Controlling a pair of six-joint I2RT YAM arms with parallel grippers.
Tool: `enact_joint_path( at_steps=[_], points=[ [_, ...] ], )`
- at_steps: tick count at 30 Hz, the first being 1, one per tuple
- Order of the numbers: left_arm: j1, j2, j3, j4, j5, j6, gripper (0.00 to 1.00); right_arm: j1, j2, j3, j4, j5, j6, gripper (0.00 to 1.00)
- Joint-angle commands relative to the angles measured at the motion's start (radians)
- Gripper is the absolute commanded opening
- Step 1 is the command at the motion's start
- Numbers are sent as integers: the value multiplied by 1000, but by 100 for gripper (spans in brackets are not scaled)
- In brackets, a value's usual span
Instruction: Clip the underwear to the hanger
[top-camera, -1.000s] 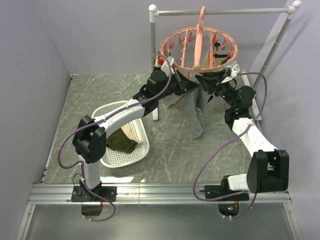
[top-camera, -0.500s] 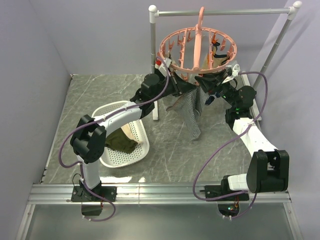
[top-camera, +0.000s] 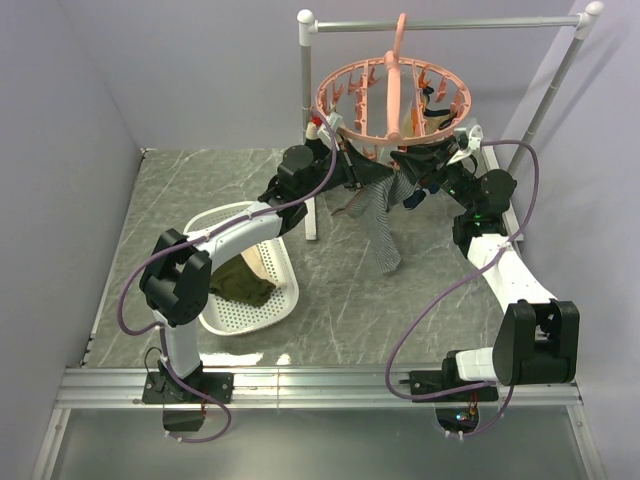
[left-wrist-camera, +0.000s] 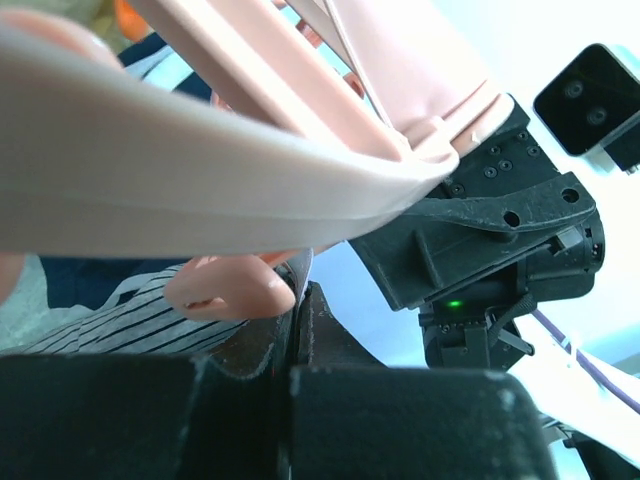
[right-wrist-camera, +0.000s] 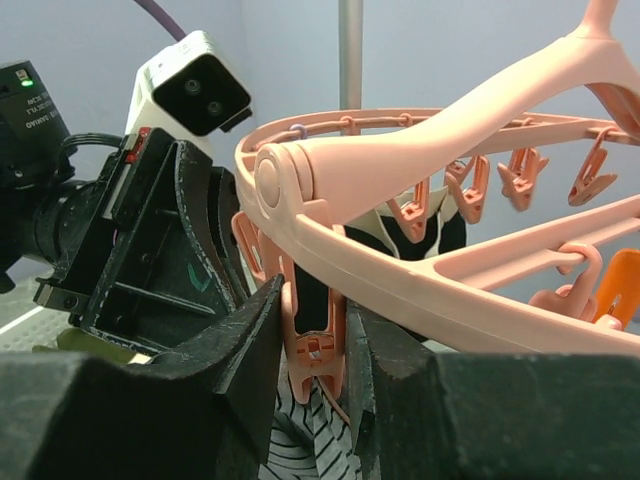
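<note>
The pink hanger (top-camera: 393, 100) hangs by its hook from the rail. The striped underwear (top-camera: 385, 225) hangs in a bunch below the ring's near edge. My left gripper (top-camera: 372, 177) is shut on the cloth's top edge just under the ring. In the left wrist view its jaws (left-wrist-camera: 298, 300) pinch the striped underwear (left-wrist-camera: 130, 325) below a clip peg (left-wrist-camera: 225, 287). My right gripper (top-camera: 412, 165) holds a pink clip peg. In the right wrist view that clip peg (right-wrist-camera: 315, 345) sits squeezed between the fingers, with the striped underwear (right-wrist-camera: 310, 440) right under it.
The grey rail stand (top-camera: 306, 120) has a post just behind my left arm. A white basket (top-camera: 235, 315) at the left holds an olive-green garment (top-camera: 240, 283). A dark garment (right-wrist-camera: 440, 232) hangs clipped on the hanger's far side. Walls stand close on both sides.
Both grippers have risen a little toward the ring, lifting the underwear's top edge. The hanger has swung slightly to the left.
</note>
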Motion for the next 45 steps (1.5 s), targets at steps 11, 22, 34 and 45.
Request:
enact_joint_path(
  at_steps=[11, 22, 34, 45],
  points=[
    [3, -18, 61, 96, 37, -6, 0, -17, -20, 42, 3, -27, 26, 52],
    [3, -5, 81, 47, 41, 8, 0, -25, -93, 48, -104, -4, 28, 71],
    [-15, -67, 18, -101, -50, 162, 32, -102, -152, 68, -354, 94, -86, 70],
    [-23, -251, -169, -165, -117, 319, 65, -108, -101, 77, -342, 183, -147, 69]
  ],
)
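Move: The right gripper already squeezes the clip on the hanger's near rim right between its fingers, with the ring's middle some 16 cm ahead and 5 cm above. From the left gripper, shut on the underwear's waistband, that clip lies about 2 cm to the right and 1 cm ahead and above. The underwear's body hangs straight below the left gripper, around 12 cm down, and a navy garment hangs roughly 8 cm right, 6 cm ahead and 8 cm below the right gripper. Hold the waistband still with the left gripper while the right fingers open and release the clip onto it, then back the right gripper off about 6 cm to the right, turning some 15 degrees clockwise. Next open the left fingers to let go of the waistband, dipping about 3 cm with the tips tilting down, and finally draw left and back from the clip. ##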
